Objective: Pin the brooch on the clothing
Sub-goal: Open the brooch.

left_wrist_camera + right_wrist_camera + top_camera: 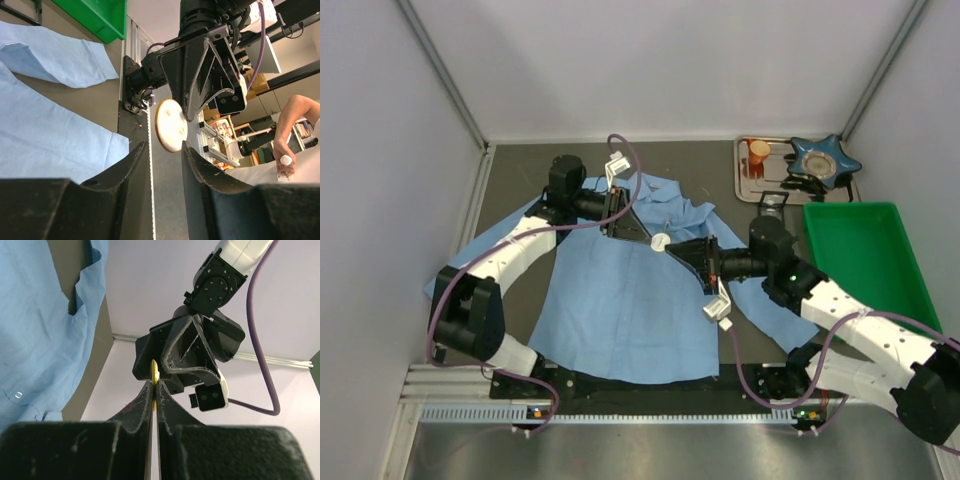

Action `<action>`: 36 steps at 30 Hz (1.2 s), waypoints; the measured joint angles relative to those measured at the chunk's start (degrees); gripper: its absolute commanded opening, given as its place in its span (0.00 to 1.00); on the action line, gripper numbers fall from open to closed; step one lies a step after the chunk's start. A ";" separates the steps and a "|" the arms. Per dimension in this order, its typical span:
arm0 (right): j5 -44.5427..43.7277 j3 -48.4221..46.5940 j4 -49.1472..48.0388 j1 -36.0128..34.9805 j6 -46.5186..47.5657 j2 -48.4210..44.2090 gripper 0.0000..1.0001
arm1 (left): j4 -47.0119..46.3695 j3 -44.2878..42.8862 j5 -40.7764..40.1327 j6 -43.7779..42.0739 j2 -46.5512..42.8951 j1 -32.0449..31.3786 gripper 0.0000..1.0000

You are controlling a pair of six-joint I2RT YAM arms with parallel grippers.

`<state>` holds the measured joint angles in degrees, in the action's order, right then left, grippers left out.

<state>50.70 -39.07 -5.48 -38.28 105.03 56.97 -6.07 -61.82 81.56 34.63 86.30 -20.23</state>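
The clothing, a light blue shirt (620,300), lies flat on the dark table, with its collar toward the back. Above its chest the two grippers meet tip to tip. My right gripper (672,246) is shut on the brooch (659,241), a small white disc. In the right wrist view the brooch (155,371) shows edge-on, yellowish, pinched between the fingertips. My left gripper (165,145) faces it with its jaws apart. The brooch (171,125) hangs just beyond its tips, close to the right-hand finger, not between them. The shirt (40,135) lies below.
A green bin (865,255) stands at the right. Behind it a metal tray (760,185) holds an orange cup (758,152) next to a blue star-shaped dish (825,158). White walls close in the sides and back. A metal rail (620,410) runs along the near edge.
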 measured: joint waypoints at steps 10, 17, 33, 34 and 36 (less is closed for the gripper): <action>0.42 -0.02 1.68 -0.35 1.88 0.17 0.00 | -0.20 -1.20 1.20 0.44 1.46 -1.42 0.24; 0.72 -0.04 1.86 -0.48 2.80 0.81 0.00 | -0.28 -1.46 1.31 1.05 2.16 -1.57 0.00; -20.59 -15.06 10.88 4.28 -40.33 5.35 0.94 | -21.33 4.11 -8.74 5.11 -3.26 7.52 0.00; -20.63 -19.65 13.51 5.90 -46.88 7.39 0.94 | -22.95 4.74 -9.33 5.40 -3.78 7.43 0.00; -18.71 -28.35 17.51 9.35 -59.91 11.82 0.89 | -27.10 6.60 -11.45 5.84 -4.94 7.26 0.00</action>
<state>31.99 -67.42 12.03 -28.93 45.12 68.79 -33.17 -55.22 70.11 40.47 81.36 -12.97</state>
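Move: The brooch, pinched in the right fingers, lies about 3 cm to the right of the left hand, level with it in depth and height. From the right hand it is about 2 cm to the left and 1 cm farther out. Counted from the left hand, down on the table, the shirt's raised chest fold is some 16 cm ahead and 7 cm to the right, and the collar about 25 cm ahead and 4 cm to the right, both roughly 25 cm below. The brooch passes from right to left: the left hand eases about a centimetre onto it and closes its half-open fingers on the rim, then the right fingers open wide and release it. The left carries it some 6 cm forward, slightly left and up, turning counter-clockwise, while the right backs off forward, right and up, about 13 cm, rolling and swinging clockwise. ##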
